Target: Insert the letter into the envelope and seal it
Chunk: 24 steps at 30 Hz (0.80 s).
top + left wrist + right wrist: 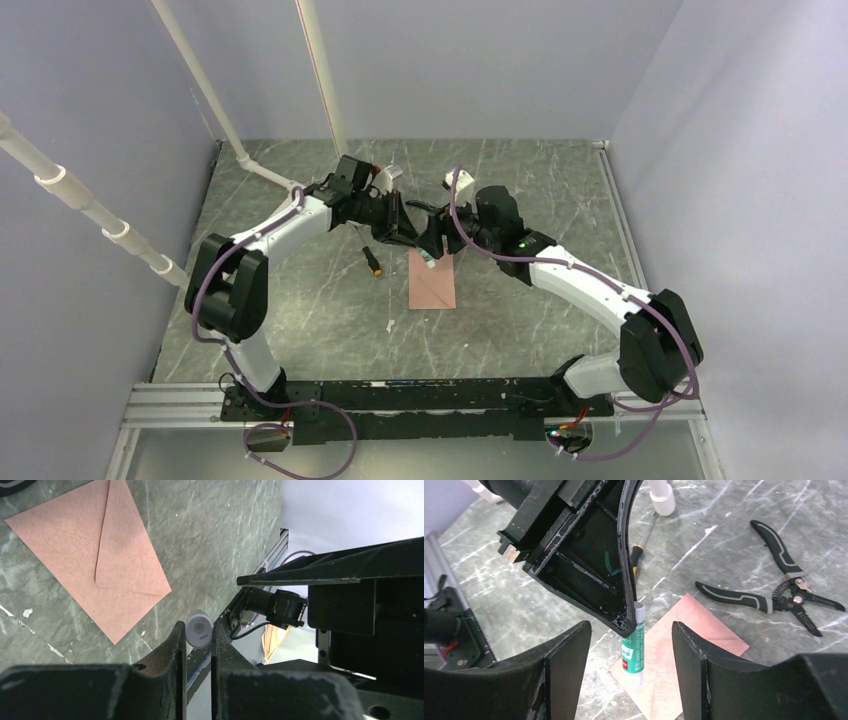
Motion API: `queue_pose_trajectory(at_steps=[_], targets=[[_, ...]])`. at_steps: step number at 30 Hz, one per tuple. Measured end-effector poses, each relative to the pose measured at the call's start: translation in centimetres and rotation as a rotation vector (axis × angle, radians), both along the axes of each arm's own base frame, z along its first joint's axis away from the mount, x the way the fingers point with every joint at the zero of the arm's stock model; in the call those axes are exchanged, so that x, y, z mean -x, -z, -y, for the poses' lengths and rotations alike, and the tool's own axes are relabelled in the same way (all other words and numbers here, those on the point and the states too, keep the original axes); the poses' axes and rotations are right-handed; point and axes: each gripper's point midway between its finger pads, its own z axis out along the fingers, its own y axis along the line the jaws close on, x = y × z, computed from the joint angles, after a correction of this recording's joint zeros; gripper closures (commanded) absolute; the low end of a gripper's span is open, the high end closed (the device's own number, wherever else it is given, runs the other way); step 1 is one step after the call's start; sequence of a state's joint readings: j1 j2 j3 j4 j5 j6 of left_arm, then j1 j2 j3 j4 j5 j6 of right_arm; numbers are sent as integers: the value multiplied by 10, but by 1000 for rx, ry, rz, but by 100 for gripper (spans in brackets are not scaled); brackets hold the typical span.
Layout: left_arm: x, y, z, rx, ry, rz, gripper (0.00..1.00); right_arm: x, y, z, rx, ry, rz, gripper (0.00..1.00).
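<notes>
The pinkish-brown envelope (432,280) (90,555) (684,650) lies flat on the marble table, its pointed flap folded down over the body. The letter is hidden. My left gripper (424,246) (198,635) is shut on a green-and-white glue stick (198,630) (634,645), which it holds upright with the white tip down at the envelope's edge. Whether the tip touches the paper is unclear. My right gripper (442,240) (630,627) stands open, one finger on each side of the glue stick and apart from it.
Black-handled pliers (774,590) lie on the table beyond the envelope. A small black and yellow screwdriver (372,260) (636,555) lies left of the envelope. White pipes (250,160) rise at the back left. Grey walls close in the table.
</notes>
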State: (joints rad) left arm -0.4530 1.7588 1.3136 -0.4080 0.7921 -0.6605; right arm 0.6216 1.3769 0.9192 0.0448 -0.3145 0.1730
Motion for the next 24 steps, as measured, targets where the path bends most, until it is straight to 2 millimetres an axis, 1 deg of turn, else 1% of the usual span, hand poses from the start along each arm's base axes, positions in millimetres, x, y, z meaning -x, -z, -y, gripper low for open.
queue_pose_trajectory(at_steps=[2,5,10,13,18,24], targets=[[3,-3,-3,3,-3,27,98,6,-7,-2,-23,-24,-2,37],[6,-13,-5,26,-5,88,98,15,-9,-5,-37,-63,-21,39],[9,-31,-6,67,-4,178,98,32,3,-6,-20,-128,-94,41],[8,-38,-7,78,2,222,98,39,9,-4,-2,-145,-125,45],[8,-38,-8,71,15,246,98,43,16,0,25,-154,-143,57],[10,-39,-7,75,30,256,98,42,18,2,38,-147,-143,65]])
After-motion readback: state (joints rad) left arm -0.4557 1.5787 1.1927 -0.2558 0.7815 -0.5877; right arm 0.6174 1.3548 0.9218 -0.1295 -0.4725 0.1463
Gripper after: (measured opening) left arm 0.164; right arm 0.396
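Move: The right hand is empty and open. The glue stick's middle is roughly 3 cm back from it, 2 cm left and 4 cm below, still hanging from the left fingers, about 1 cm back, 1 cm right and 3 cm below that hand. From the right hand, the envelope lies some 10 cm back, 1 cm left and 16 cm down. The pliers are about 3 cm ahead, straight in line and equally low. Right hand draws back 4 cm, partly closing around the glue stick's lower end; left lifts the stick 4 cm. ##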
